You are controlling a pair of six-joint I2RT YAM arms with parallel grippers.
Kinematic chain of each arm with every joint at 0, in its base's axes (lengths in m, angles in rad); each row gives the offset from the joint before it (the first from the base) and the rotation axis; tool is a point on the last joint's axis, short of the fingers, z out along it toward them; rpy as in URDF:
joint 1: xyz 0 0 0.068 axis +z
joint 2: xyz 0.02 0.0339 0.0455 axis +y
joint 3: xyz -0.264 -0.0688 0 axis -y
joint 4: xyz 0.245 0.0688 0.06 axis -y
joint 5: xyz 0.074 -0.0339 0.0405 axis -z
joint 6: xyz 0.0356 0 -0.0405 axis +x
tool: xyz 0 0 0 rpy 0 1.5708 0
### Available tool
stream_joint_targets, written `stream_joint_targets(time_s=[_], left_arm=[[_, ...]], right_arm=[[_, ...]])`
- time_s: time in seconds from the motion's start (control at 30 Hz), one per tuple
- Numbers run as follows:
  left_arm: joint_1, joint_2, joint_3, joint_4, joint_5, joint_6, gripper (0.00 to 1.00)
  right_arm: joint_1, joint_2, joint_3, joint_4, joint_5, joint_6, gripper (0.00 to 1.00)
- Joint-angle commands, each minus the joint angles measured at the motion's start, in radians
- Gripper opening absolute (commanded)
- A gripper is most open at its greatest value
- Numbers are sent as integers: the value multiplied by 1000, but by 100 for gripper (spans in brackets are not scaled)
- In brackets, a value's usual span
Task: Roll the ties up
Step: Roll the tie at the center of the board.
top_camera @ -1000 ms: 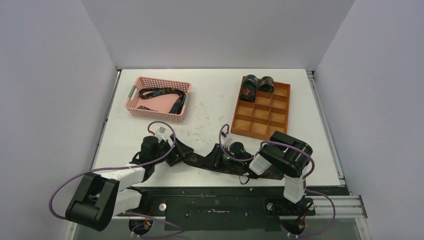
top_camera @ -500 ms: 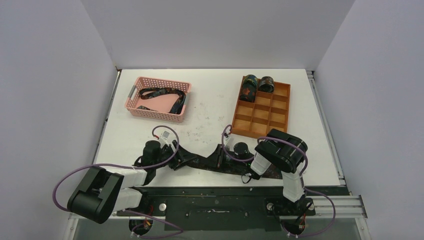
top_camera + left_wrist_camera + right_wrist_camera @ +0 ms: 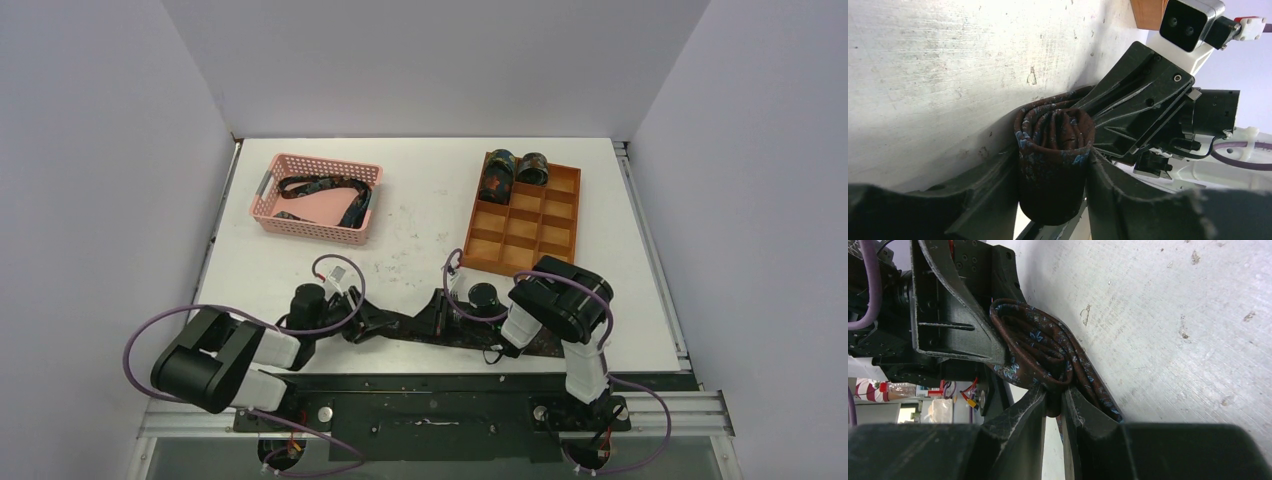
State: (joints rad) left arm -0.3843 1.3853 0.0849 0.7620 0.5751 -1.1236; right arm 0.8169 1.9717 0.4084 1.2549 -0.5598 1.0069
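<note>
A dark speckled tie (image 3: pixel 415 325) lies along the table's near edge between both grippers. Its left end is wound into a small roll (image 3: pixel 1054 150), and my left gripper (image 3: pixel 1053 165) has a finger (image 3: pixel 988 185) pressed against each side of it. In the top view the left gripper (image 3: pixel 362 322) faces the right gripper (image 3: pixel 445 318) at close range. My right gripper (image 3: pixel 1054 400) is shut on a fold of the tie (image 3: pixel 1043 347) just beside the roll. The tie's wide end (image 3: pixel 545 345) trails right under the right arm.
A pink basket (image 3: pixel 310 230) at the back left holds another loose tie (image 3: pixel 325 188). A wooden grid tray (image 3: pixel 540 240) at the back right has three rolled ties (image 3: pixel 497 175) (image 3: pixel 532 168) in its far cells. Purple cables loop over both arms.
The left gripper has narrowed from wide open onto the roll and moved slightly right and nearer. The left arm's elbow has swung in. The right gripper has held its pinch.
</note>
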Motion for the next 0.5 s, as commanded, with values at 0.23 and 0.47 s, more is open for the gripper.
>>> stream_joint_targets(time_s=[0.23, 0.47], left_arm=[[-11, 57, -16, 185, 46, -38, 11], [-24, -91, 9, -72, -28, 36, 0]], right_arm=[[4, -37, -2, -153, -11, -72, 23], [-2, -235, 45, -460, 72, -152, 70]])
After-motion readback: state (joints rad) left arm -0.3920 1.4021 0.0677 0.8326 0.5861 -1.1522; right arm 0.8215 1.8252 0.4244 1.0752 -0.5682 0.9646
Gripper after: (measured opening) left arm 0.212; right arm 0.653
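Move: The roll of the tie stands between the left fingers, its middle only about 1 cm to the right of the left hand and level with it. From the right hand, which pinches its near layers, the roll's middle lies some 4 cm to the left and about 1 cm ahead. The tie's flat tail has its middle about 11 cm to the right and 3 cm back from the right hand, 2 cm lower. The left fingers close on the roll in place, then the right fingers open and rise about 2 cm. ##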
